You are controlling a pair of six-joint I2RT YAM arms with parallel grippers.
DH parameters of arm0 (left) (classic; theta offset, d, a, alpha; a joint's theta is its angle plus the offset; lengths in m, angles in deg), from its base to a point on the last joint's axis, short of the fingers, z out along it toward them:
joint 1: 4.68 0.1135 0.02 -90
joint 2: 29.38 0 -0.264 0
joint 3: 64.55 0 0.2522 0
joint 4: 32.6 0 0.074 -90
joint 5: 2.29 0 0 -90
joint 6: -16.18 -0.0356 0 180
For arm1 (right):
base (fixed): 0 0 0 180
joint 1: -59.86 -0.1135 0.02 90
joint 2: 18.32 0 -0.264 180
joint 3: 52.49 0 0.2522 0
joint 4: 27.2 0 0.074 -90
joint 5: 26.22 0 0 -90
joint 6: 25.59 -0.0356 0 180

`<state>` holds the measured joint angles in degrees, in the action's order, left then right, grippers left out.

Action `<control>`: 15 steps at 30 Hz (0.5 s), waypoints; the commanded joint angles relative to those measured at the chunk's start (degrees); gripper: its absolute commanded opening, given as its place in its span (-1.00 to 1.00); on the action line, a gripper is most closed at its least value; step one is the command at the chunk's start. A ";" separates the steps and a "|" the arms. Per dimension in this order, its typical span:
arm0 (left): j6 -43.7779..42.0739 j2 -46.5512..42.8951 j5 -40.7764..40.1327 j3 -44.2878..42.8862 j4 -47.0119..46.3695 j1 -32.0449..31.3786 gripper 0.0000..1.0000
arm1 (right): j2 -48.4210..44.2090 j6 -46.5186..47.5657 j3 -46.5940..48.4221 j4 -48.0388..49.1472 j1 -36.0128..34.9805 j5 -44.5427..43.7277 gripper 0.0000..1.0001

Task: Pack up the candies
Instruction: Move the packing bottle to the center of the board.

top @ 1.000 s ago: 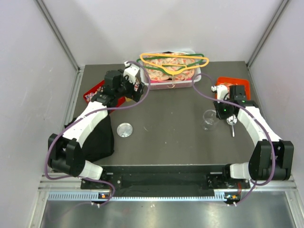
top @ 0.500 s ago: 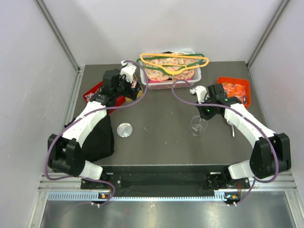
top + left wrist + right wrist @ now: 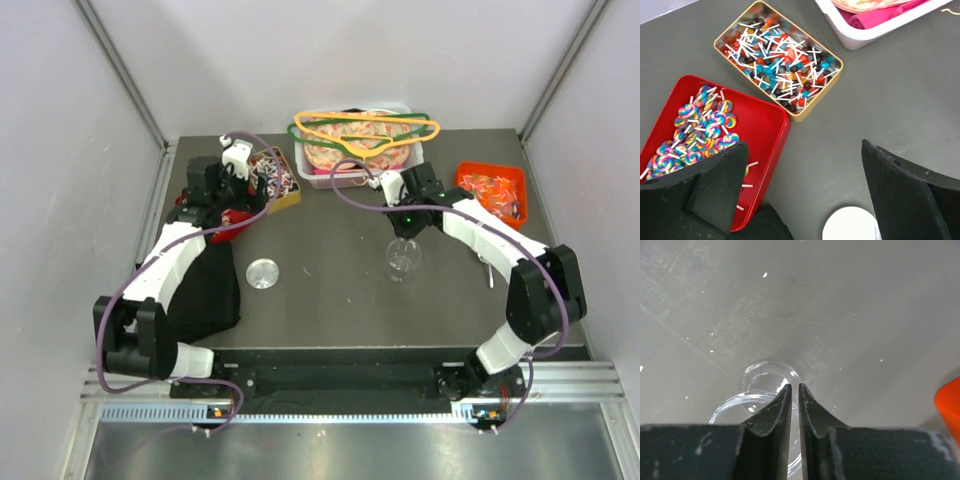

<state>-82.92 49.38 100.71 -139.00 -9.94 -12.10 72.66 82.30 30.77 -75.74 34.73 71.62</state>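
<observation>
The candies lie in three heaps: ball lollipops in a gold tin (image 3: 777, 55) (image 3: 274, 175), swirl lollipops in a red tray (image 3: 700, 125), and wrapped sweets in an orange tray (image 3: 492, 190). My left gripper (image 3: 804, 145) (image 3: 222, 195) hangs wide open and holds nothing, over the red tray's near corner. My right gripper (image 3: 794, 387) (image 3: 405, 235) is shut on the wall of a clear jar (image 3: 760, 377) (image 3: 403, 258), which is upright near the table's middle. One finger is inside the rim and one outside.
A round white lid (image 3: 850, 225) (image 3: 264, 272) lies on the table left of the jar. A white bin (image 3: 362, 168) with coloured hangers on top stands at the back. A metal spoon (image 3: 488, 265) lies at the right, and a black cloth (image 3: 210, 290) lies by the left arm.
My right gripper has slid left toward the table's middle with the clear jar, its jaws narrowing on the wall. The left arm has drawn back left, uncovering the gold tin.
</observation>
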 commanded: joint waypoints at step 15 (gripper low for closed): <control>0.75 -1.42 3.79 -0.75 -3.20 0.83 0.98 | -11.87 3.99 1.18 -5.90 0.34 -4.32 -0.21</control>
<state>-82.53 49.21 103.27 -138.94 -10.29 -11.51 64.84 84.86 31.58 -78.45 34.93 67.64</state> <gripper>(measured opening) 0.987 0.386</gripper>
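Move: The right fingers are still shut on the far rim of the clear packing bottle, whose middle lies about 4 cm back, 1 cm left and 5 cm below them. The metal scoop is some 24 cm right and 4 cm ahead, the orange tray about 26 cm right and 17 cm ahead, the hanger tub roughly 28 cm ahead and 11 cm left. From the left hand the bottle is some 36 cm right, 12 cm back and 15 cm below. The right fingers let go of the bottle's rim, opening to a bit over a third of their range. The hand then lifts about 5 cm up off the bottle, slowly at first and then quicker, with a drift of nearly 2 cm to the right towards the end, its fingertips tilting up and outward by some 5 to 10 degrees. ##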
